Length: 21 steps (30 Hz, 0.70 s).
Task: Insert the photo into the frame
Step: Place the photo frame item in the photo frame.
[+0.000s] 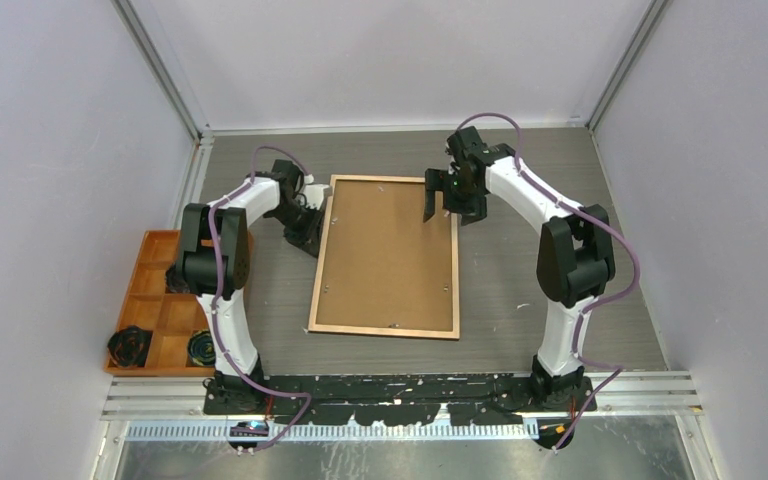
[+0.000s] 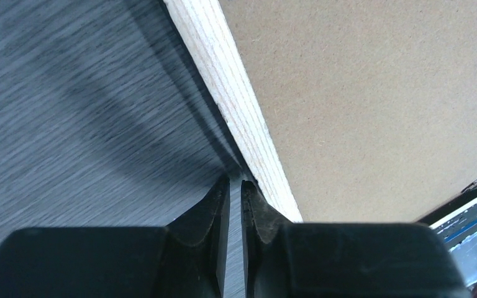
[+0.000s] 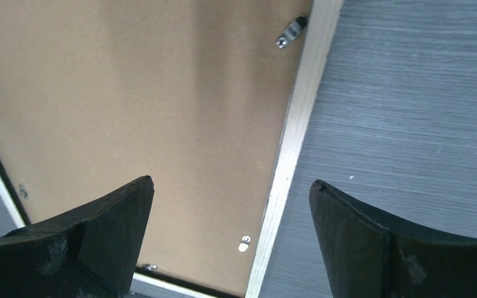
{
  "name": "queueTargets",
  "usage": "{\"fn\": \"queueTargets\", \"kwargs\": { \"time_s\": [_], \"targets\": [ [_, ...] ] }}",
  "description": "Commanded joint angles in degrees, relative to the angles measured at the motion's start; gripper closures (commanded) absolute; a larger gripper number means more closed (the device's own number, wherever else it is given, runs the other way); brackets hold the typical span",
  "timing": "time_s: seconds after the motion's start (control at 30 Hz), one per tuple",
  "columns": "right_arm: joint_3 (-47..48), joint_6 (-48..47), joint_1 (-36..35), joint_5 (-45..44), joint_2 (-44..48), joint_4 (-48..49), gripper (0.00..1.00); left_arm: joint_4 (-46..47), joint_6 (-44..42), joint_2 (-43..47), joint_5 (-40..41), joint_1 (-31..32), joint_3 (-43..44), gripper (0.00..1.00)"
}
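Note:
The frame (image 1: pixel 385 331) lies back-up on the table, its light wood rails around a plain brown backing board (image 1: pixel 390 255). The photo is hidden. My left gripper (image 1: pixel 310 238) is low at the frame's left rail (image 2: pixel 236 93), about midway along it. It (image 2: pixel 235 181) is shut on nothing, its tips on the table just outside the rail. My right gripper (image 1: pixel 447 208) hangs above the frame's right rail (image 3: pixel 298 124) near the far end. It (image 3: pixel 231 184) is open and empty, with the rail and the board's edge (image 3: pixel 130 93) below the gap between its fingers.
Small metal clips (image 3: pixel 290 31) (image 3: pixel 244 243) sit along the board's edge by the right rail. An orange compartment tray (image 1: pixel 150 237) stands at the table's left, with dark coiled items (image 1: pixel 130 345) (image 1: pixel 203 347) in its near cells. Walls close the table on three sides.

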<state>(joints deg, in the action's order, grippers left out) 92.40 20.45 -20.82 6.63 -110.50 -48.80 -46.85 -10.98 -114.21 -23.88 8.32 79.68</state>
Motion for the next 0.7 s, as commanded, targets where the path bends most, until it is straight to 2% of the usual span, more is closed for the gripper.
{"fn": "queueTargets", "kwargs": {
  "time_s": [0.0,0.1,0.23,0.37,0.53,0.67],
  "targets": [
    [-1.05,2.10,-0.32,-6.41,8.78,2.86,0.00,-1.69,-0.55,1.07,-1.12,-0.57,0.15,0.86],
    [-9.86,9.14,0.35,-4.19,14.04,15.23,0.00,-2.16,-0.43,1.25,-2.20,-0.63,0.28,0.85],
    [-20.27,17.38,0.50,3.68,17.14,29.03,0.00,-3.28,0.14,0.76,-4.18,-0.67,0.34,0.83],
    [-22.28,19.23,-7.90,0.23,16.59,32.36,0.05,-3.87,0.06,0.84,-6.35,-0.66,-0.72,0.84],
    [-22.60,24.37,-18.03,0.45,12.15,40.50,0.27,-4.26,-0.21,0.85,-7.76,-0.67,-1.95,0.86],
    [-23.07,28.20,-24.43,-0.38,10.00,46.28,0.29,-5.71,-0.36,1.52,-10.93,-1.05,-3.21,0.87]
  ]
}}
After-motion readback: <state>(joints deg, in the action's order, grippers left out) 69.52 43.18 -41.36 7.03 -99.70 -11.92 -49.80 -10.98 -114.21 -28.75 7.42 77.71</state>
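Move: The frame's left rim, middle of its length, lies about 26 cm left of the right hand, 6 cm nearer the base and 9 cm lower. The backing board's middle is 12 cm left and 7 cm back of that hand; the far-left clip is 23 cm left and 1 cm ahead, the near-left clip 25 cm left and 13 cm back. For the left hand, the same rim middle is level ahead, 1 cm to the right, with the near-left clip some 6 cm back and 2 cm right. Over the backing board, already released into the frame, the open right hand first rises about 4 cm, then sweeps some 16 cm left and 7 cm back towards the left rim, sinking slightly, rolling its left side up and closing its fingers partway. Along that rim the left hand's closed tips, still against its outer side, slip back about 2.5 cm. ##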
